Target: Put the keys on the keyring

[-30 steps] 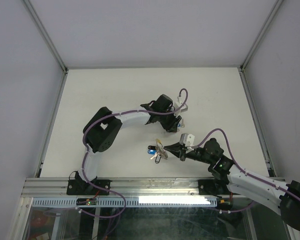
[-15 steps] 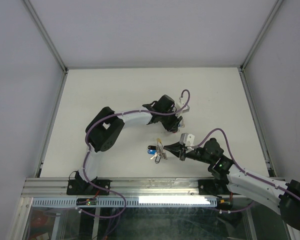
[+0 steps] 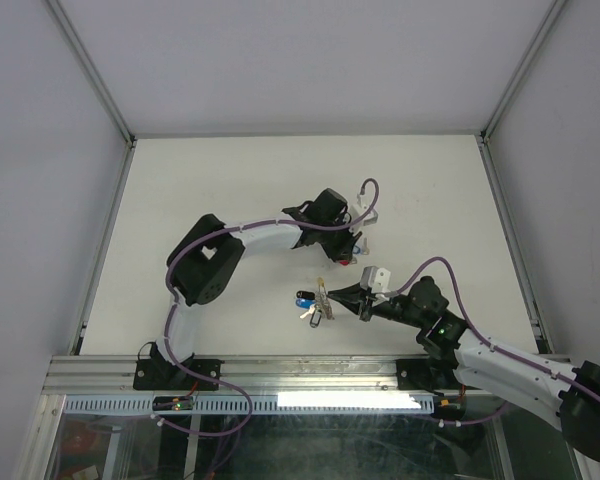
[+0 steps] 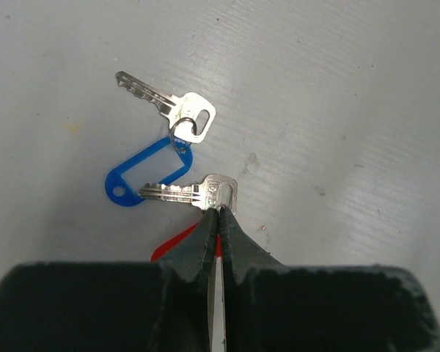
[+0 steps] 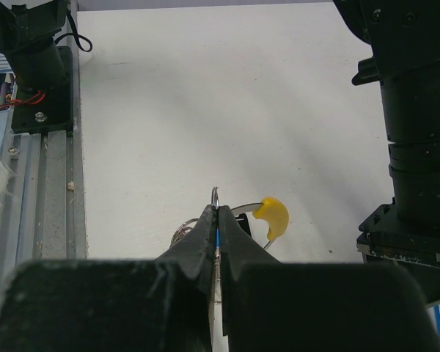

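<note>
In the left wrist view two keys lie on the white table. One key (image 4: 167, 105) carries a blue tag (image 4: 148, 174) on a small ring. My left gripper (image 4: 220, 210) is shut on the head of the other key (image 4: 205, 193), whose red tag (image 4: 174, 245) shows beneath the fingers. In the right wrist view my right gripper (image 5: 218, 209) is shut on the keyring (image 5: 215, 195); its yellow arc (image 5: 273, 216) curves off to the right, with a blue tag between the fingers. From above, the keyring (image 3: 318, 298) hangs at the right gripper (image 3: 336, 297), just below the left gripper (image 3: 347, 257).
The left arm's black housing (image 5: 414, 110) stands close on the right of the right wrist view. A metal rail and an arm base (image 5: 37, 73) run along the left of that view. Aluminium frame posts (image 3: 100, 250) border the table.
My left gripper has closed onto the head of the red-tagged key and its arm has shifted slightly. The right gripper has kept still with the keyring.
</note>
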`<state>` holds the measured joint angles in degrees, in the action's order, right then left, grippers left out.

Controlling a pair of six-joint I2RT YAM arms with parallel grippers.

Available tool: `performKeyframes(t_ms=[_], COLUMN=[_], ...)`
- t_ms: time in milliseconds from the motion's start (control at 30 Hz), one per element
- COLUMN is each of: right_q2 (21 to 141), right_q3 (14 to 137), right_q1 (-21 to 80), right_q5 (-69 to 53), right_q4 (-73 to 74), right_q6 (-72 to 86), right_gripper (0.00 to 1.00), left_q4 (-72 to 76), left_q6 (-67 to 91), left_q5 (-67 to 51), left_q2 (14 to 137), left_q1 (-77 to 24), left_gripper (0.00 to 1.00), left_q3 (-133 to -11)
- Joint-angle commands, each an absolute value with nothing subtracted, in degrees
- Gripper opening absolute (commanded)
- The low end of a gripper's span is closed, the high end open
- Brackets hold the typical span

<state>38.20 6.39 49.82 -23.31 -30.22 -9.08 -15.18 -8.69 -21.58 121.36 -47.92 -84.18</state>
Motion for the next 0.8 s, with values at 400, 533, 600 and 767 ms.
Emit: performKeyframes(t_ms=[400,533,600,767], right_q2=[37.38,37.66,37.43,37.70], right_q3=[6.49,5.78,5.00,3.67], right_q1=[50.10,50.10,50.10,50.10], right_q5=[-21.72,-20.60,-19.30,-18.00], right_q4=[-37.63,-40.72,-43.62,-48.40], right_q6=[-8.88,-9.09,-9.31,-8.97], right_gripper=[0.00,0.00,0.00,0.00], left_q4=[-8.89,-6.65,-5.58,-1.81], left_q6=[-8.30,-6.75,-6.09,-7.21], left_q5=[-16.53,-15.63,-14.66,-13.01], left_q2=[95.85,88.00,84.62,74.32], left_q1=[-45.61,-45.54,-45.61,-45.54], left_gripper=[0.00,0.00,0.00,0.00], left_q3=[-71.20,-67.04,-65.01,-56.16])
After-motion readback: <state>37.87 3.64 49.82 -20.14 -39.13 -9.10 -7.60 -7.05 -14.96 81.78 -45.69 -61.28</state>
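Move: My shut left fingers hold the red-tagged key just off the table. The keyring, gripped by my right hand, sits about 15 cm back, 7 cm left and 10 cm above my left hand; the tags already threaded hang level with it, some 3 cm farther left and 4 cm lower. From my left hand the blue tag lies about 3 cm ahead and 2 cm right, its key 4 cm ahead and 5 cm right, both just below. From my right hand the keyring is 2 cm left, 3 cm down, neither ahead nor back. I lift the red-tagged key off the table with my left hand, climbing about 17 cm and swinging some 8 cm left, easing back a little late on. My shut fingers keep their pinch while the wrist tilts roughly 25 degrees, the tips swinging forward and up. My right hand keeps its grip on the keyring and edges up 1 to 2 cm. ##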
